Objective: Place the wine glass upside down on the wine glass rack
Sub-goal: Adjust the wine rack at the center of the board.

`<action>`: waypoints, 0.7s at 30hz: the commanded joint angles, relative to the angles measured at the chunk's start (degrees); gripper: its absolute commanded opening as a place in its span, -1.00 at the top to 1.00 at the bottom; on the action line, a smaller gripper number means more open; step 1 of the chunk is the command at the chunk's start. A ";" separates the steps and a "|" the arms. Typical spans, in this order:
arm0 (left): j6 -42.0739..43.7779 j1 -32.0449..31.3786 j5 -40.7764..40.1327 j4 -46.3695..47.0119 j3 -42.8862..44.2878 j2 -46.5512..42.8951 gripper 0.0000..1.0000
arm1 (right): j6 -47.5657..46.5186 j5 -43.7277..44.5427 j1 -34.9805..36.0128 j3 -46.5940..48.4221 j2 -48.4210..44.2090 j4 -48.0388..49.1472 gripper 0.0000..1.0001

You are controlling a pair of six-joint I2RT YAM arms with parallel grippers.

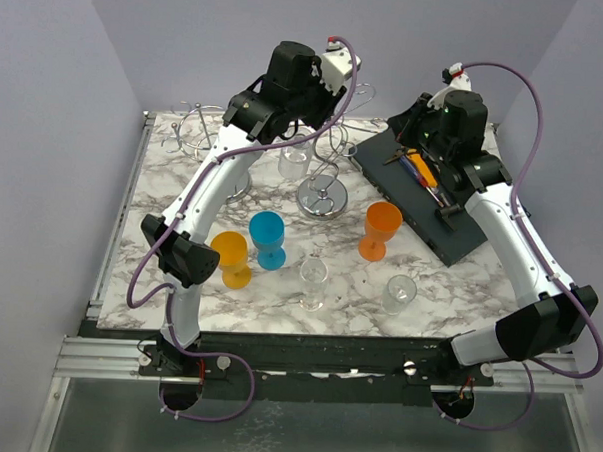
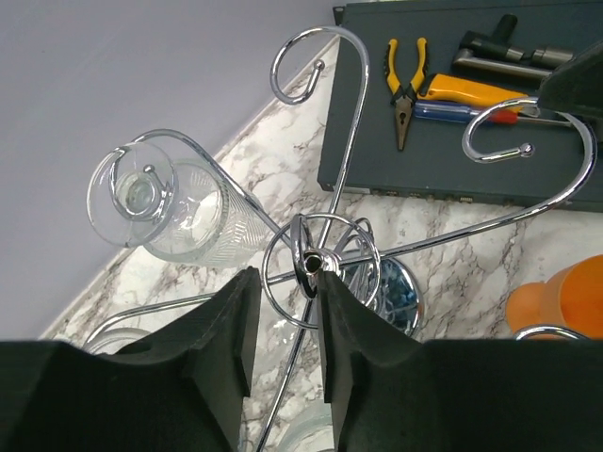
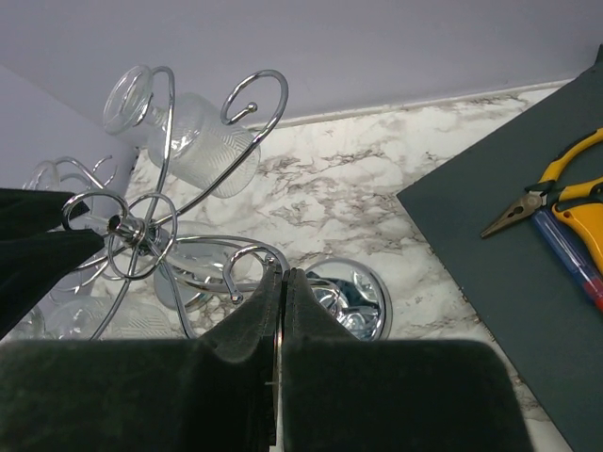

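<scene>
The chrome wine glass rack [image 1: 323,192] stands at the back middle of the marble table; its hub [image 2: 309,264] shows close up in the left wrist view. A clear ribbed wine glass [image 2: 170,202] hangs upside down on one curled rack arm, foot caught in the loop, also seen in the right wrist view as the wine glass [image 3: 193,141]. My left gripper [image 2: 287,282] is open just over the hub, the rack's centre post between its fingers, away from the glass. My right gripper [image 3: 283,273] is shut, pinching the end of a curved rack arm [image 3: 240,254].
On the table's front half stand a yellow glass [image 1: 230,259], a blue glass [image 1: 268,239], an orange glass [image 1: 379,229] and two clear glasses [image 1: 314,283]. A dark tool tray [image 1: 452,228] with pliers [image 2: 405,85] lies right. A second wire rack [image 1: 193,131] is at the back left.
</scene>
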 commanded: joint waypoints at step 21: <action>9.10 1.35 -3.44 3.60 6.38 4.96 0.94 | 6.47 -8.79 0.61 -11.89 -6.49 -0.29 0.99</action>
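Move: The wine rack's top hub is almost between the left fingertips, about 1 cm ahead and 1 cm right, 1 cm below; its round base is straight beneath, some 37 cm down. A hanging glass is about 5 cm back, 5 cm left and 8 cm below, and the orange glass about 10 cm back, 17 cm right, 28 cm down. From the right hand the hub is roughly 17 cm left, 2 cm ahead. Left fingers close to pinch the rack's hub, easing forward about 1.5 cm; right hand, shut, backs off 2 cm. ##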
